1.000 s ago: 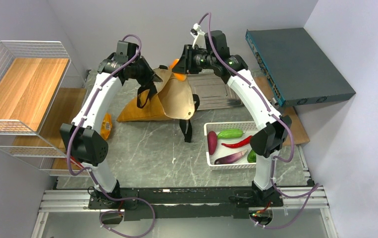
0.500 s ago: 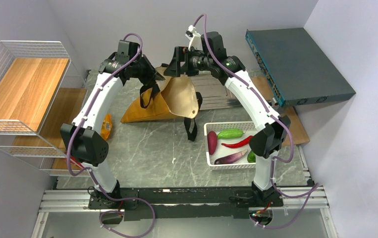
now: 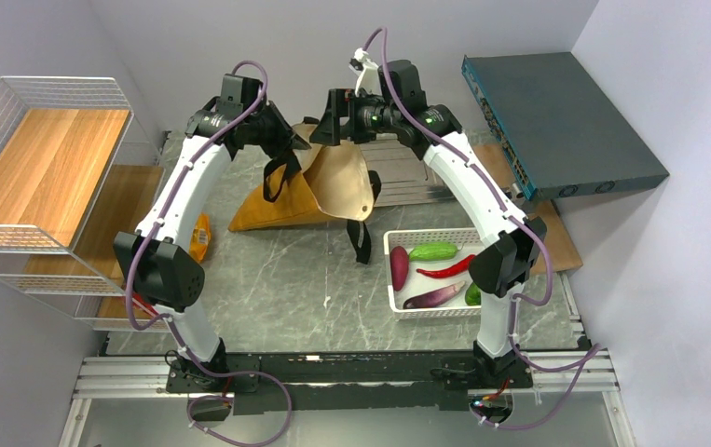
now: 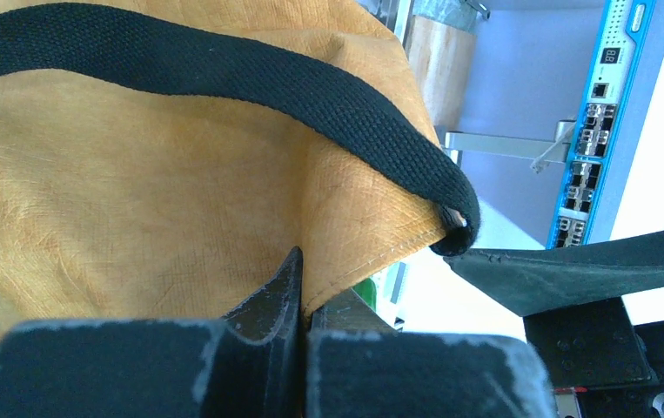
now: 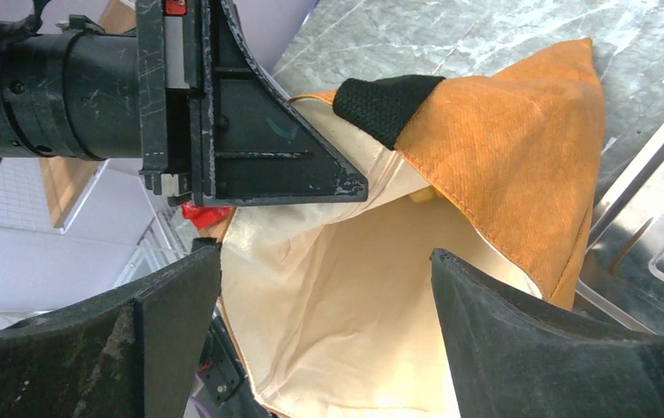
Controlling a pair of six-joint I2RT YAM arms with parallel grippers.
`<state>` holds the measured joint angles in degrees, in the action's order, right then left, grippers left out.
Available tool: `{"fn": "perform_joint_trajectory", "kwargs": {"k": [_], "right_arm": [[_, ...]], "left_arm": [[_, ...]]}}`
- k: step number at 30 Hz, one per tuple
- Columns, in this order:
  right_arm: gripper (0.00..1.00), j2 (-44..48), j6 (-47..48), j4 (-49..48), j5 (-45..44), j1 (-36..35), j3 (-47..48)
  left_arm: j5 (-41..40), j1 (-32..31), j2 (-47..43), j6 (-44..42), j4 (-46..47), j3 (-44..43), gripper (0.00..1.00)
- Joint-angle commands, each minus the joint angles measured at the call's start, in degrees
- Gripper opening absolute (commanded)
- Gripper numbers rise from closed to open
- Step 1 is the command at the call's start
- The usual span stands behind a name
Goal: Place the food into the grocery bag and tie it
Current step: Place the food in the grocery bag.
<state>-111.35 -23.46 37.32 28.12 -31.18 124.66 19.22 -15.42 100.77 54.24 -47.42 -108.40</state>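
Note:
The mustard grocery bag [image 3: 281, 207] lies at the back of the table, its mouth lifted and its cream lining [image 5: 354, 305] showing. My left gripper [image 3: 293, 146] is shut on the bag's rim [image 4: 372, 235], beside a black strap [image 4: 224, 78], and holds it up. My right gripper [image 3: 329, 117] is open and empty just above the bag's mouth; in its wrist view [image 5: 328, 287] the jaws stand wide over the lining. A small yellow bit [image 5: 424, 193] shows inside under the rim. A yellow snack packet [image 3: 200, 237] lies left of the bag. A magenta-purple root [image 3: 399, 267] lies in the white basket.
The white basket [image 3: 430, 312] at right holds a green vegetable [image 3: 432, 250], a red chili [image 3: 446, 271] and an eggplant [image 3: 435, 296]. A blue-grey network box [image 3: 556, 121] stands back right. A wire and wood shelf [image 3: 44, 168] stands at left. A metal tray [image 3: 407, 172] lies behind the bag.
One second ago my right gripper held an orange-brown item over the bag. It has since opened, the item is gone from its jaws, and the bag's mouth has shifted slightly right.

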Motion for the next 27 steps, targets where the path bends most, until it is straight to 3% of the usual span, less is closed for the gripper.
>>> {"fn": "perform_joint_trajectory", "kwargs": {"k": [1, 18, 27], "right_arm": [[0.92, 3.34, 2.61, 0.41, -1.86, 0.02, 1.48], [0.92, 8.32, 6.84, 3.03, -6.39, 1.37, -0.46], [0.96, 15.30, 11.45, 5.61, -15.88, 2.23, -6.55]], "left_arm": [[2.45, -0.22, -0.86, 0.15, 3.51, -3.24, 0.00], [4.37, -0.14, -1.12, -2.92, 3.38, -2.33, 0.00], [3.92, 0.48, -1.10, -3.83, 3.11, -2.86, 0.00]]}}
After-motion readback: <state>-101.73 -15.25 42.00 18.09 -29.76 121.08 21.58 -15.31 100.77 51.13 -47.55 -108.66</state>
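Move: The right hand is open and empty over the grocery bag's mouth, whose middle lies about 17 cm below it, 5 cm back and 2 cm right. The metal tray is some 16 cm right, 2 cm ahead and 34 cm below; the vegetable basket is about 26 cm right, 21 cm back and 31 cm below. From the left hand, which already pinches the bag's rim, the bag mouth's middle is about 5 cm right, 3 cm back and 13 cm below. Open right hand withdraws about 6 cm right, rising about 3, from the bag mouth; left keeps its pinch. ##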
